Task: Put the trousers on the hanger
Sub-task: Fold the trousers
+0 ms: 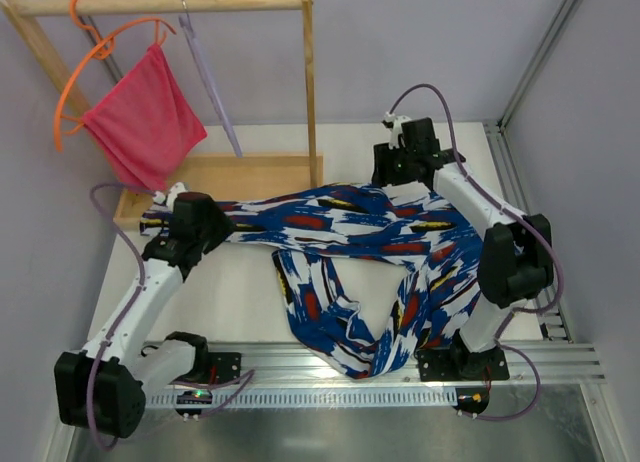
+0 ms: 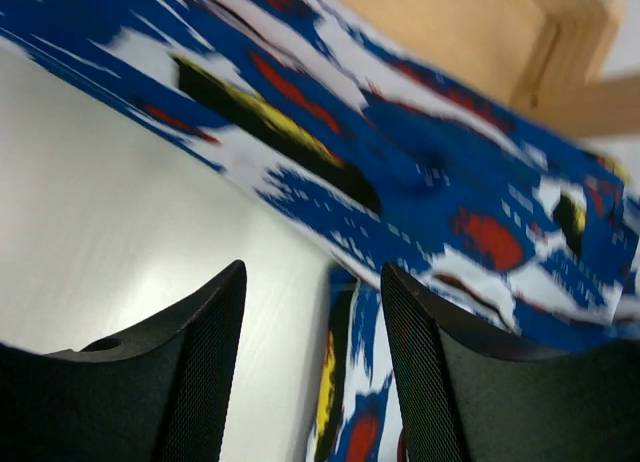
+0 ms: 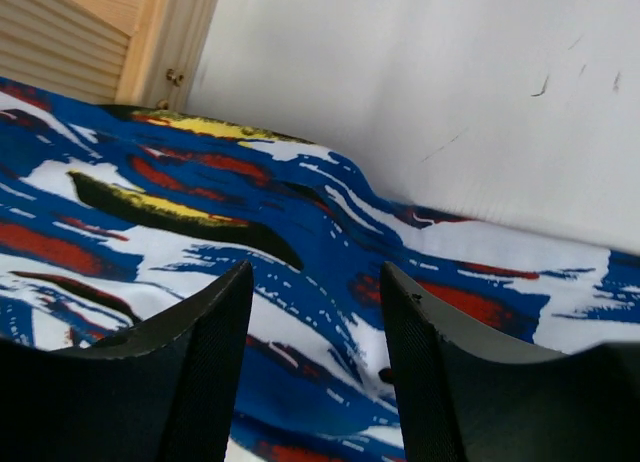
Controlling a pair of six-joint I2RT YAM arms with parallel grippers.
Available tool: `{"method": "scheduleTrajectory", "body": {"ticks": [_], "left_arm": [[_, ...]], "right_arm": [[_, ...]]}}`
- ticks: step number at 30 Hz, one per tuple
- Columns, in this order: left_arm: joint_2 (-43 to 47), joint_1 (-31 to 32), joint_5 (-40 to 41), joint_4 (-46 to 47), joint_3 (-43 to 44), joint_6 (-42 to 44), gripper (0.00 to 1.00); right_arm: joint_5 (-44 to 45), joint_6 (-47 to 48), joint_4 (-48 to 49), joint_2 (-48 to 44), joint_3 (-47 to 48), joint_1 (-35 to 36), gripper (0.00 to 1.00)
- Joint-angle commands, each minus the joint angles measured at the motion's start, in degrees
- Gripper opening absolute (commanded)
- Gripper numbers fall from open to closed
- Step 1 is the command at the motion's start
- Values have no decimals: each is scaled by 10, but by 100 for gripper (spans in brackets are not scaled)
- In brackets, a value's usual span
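Note:
The trousers (image 1: pixel 345 227), in a blue, white, red and black print, lie spread flat across the table, with their legs folding toward the near edge. My left gripper (image 1: pixel 165 212) stands open at their left end. In the left wrist view the left gripper (image 2: pixel 313 292) has bare table and a strip of trousers (image 2: pixel 400 152) between its fingers, gripping nothing. My right gripper (image 1: pixel 398 178) is open above the back edge of the trousers. In the right wrist view the right gripper (image 3: pixel 315 287) hovers just over the trousers (image 3: pixel 200 202). The pale lavender hanger (image 1: pixel 207 74) hangs from the wooden rail.
A wooden rack (image 1: pixel 308 82) stands at the back on a low wooden tray base (image 1: pixel 240 172). An orange hanger (image 1: pixel 95 57) on its rail carries a pink-red cloth (image 1: pixel 145 122). Metal rails (image 1: pixel 330 367) run along the near edge.

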State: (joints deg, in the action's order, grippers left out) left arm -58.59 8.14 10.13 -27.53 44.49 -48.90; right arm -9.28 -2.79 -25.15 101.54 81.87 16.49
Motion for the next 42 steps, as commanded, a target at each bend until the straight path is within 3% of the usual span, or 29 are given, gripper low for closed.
{"method": "scheduleTrajectory", "body": {"ticks": [1,2,5,11,15,19,22,23,26,28,30,31,32,35,38,42], "left_arm": [[4,92,14,2,-33,-24,57],[-6,138,23,11,-40,-32,57],[-56,190,26,50,-67,-52,59],[-150,228,-10,142,-93,-100,61],[-200,234,-33,192,-97,-121,61],[-260,253,-39,211,-81,-138,62],[-297,270,-21,187,-68,-159,59],[-303,274,-20,179,-68,-163,50],[-284,277,18,123,-64,-190,26],[-233,276,73,47,-56,-199,25],[-190,276,117,-16,-29,-214,17],[-149,277,159,-70,-19,-225,12],[-126,276,181,-99,-1,-234,0],[-61,272,263,-174,10,-279,0],[-40,221,270,-232,23,-296,0],[-47,175,327,-370,110,-365,1]], "right_arm": [[-1,-47,-4,-104,-22,-1,57],[-6,-55,-8,-114,-36,-1,57],[-4,-93,-15,-171,-88,-1,57],[52,-174,6,-279,-218,-1,57],[115,-180,-21,-309,-224,-1,57],[123,-182,-29,-345,-232,-1,57],[125,-185,-25,-367,-245,-1,57],[126,-186,-25,-369,-249,-2,57],[134,-188,-29,-376,-253,-1,57],[148,-193,-38,-377,-254,-2,57],[177,-206,-47,-376,-251,-1,57],[194,-229,-60,-375,-249,-2,57],[207,-250,-66,-372,-248,-1,57],[250,-305,-87,-363,-249,-1,57],[276,-332,-97,-357,-259,-2,57],[309,-358,-110,-357,-282,-1,55]]}}
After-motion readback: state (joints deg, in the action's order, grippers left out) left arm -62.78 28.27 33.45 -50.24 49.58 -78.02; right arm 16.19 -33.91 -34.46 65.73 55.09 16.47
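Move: About 15 cm to the right of the left hand, 2 cm back and 13 cm below lies the end of the near trouser leg; the far leg runs below the hand, some 5 cm ahead, and the rack's post foot stands 10 cm ahead and 21 cm right. From the right hand, the hip part lies about 14 cm back, 11 cm right and 12 cm down; that post foot is 14 cm left, 3 cm back. Sweeping right some 17 cm while sinking about 12 cm, the left hand goes open to the near leg's end, pinches it shut, then swings back left and lifts it roughly 10 cm. The empty right hand, fingers staying open, draws back and right over the hip part, rising then easing down, and turns about 40 degrees clockwise. ##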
